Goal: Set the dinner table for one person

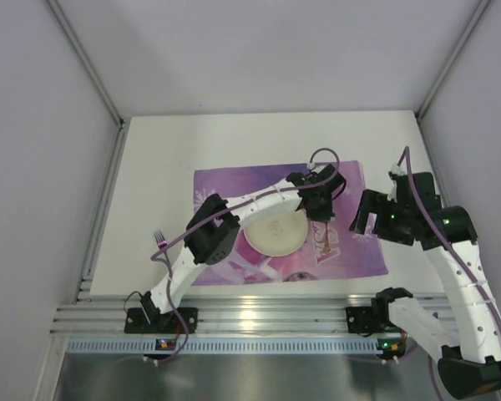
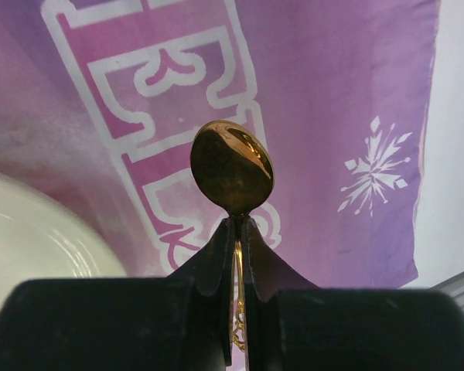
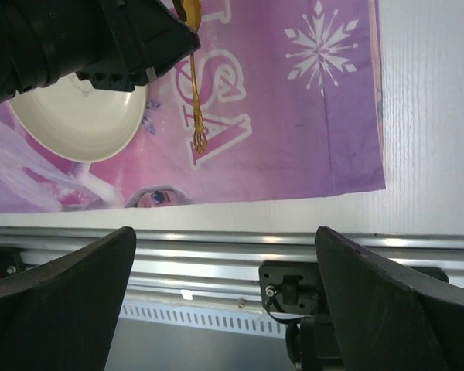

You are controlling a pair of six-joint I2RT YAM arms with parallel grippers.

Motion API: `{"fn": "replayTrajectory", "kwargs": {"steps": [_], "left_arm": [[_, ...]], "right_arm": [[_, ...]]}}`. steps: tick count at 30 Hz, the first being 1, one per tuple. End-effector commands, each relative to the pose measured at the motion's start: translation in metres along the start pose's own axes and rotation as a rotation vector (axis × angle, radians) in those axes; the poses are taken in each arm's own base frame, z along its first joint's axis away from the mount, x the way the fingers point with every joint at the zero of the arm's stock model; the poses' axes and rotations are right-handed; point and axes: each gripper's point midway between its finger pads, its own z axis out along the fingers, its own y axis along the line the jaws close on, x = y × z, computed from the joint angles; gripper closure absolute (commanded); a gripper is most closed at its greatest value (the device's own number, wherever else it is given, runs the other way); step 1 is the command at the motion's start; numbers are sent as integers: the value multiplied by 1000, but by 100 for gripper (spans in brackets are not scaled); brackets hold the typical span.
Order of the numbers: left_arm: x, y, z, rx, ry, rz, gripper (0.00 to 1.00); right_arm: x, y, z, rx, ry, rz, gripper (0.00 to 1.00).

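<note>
On the white dinner table [image 1: 154,159] lies a purple placemat [image 1: 234,185] with a white plate [image 1: 275,231] on it. My left gripper [image 1: 321,207] hovers just right of the plate, shut on a gold spoon [image 2: 232,166]. The spoon's bowl sticks out past the fingertips, and its handle [image 3: 195,100] hangs over the pink lettering of the placemat [image 3: 294,116]. My right gripper [image 1: 369,222] stands open and holds nothing, above the placemat's right edge. In the right wrist view its fingers [image 3: 387,301] spread wide over the table's near edge.
A metal rail [image 1: 259,311] runs along the near edge of the table, with both arm bases on it. A small dark utensil-like thing [image 1: 159,237] lies on the table left of the placemat. Grey walls enclose the table on three sides.
</note>
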Motion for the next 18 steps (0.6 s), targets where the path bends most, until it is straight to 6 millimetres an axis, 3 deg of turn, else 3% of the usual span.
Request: {"fn": "replayTrajectory", "kwargs": {"steps": [1,7,13,17,18], "left_arm": [[-10,-23,2,45,-62,-47,100],[-2,-9,24,-17,-76,-104,100],[-7,-6,12,-27,-99,-105,55],[-17,-18,-11,24,-131,-77,49],[-24,-24,-27,42,-152,-69,49]], "right_arm": [[18,-13,-5,48,36,-1,0],[30,-16,-13,35,43,-5,0],[41,-16,-14,12,49,-6,0],[43,-15,-12,4,54,-2,0],[42,-14,-12,3,53,-4,0]]}}
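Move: The left gripper holds the spoon just below its bowl. Its landing place on the mat, right of the plate, has its middle about 3 cm back and 4 cm below this hand. The plate is centred roughly 14 cm left and 2 cm back. The mat's right snowflake lies some 11 cm right and 3 cm back, and the cup, hidden under the arm, about 11 cm ahead. From the empty right hand the landing place is some 10 cm ahead, 12 cm left and 18 cm below. Lower the left gripper about 3 cm, almost straight down, to bring the pinched spoon onto the mat's lettering with its bowl pointing forward, then open the fingers to about half and let go, staying low around the upper handle. Meanwhile draw the open, empty right gripper back some 4 cm. ##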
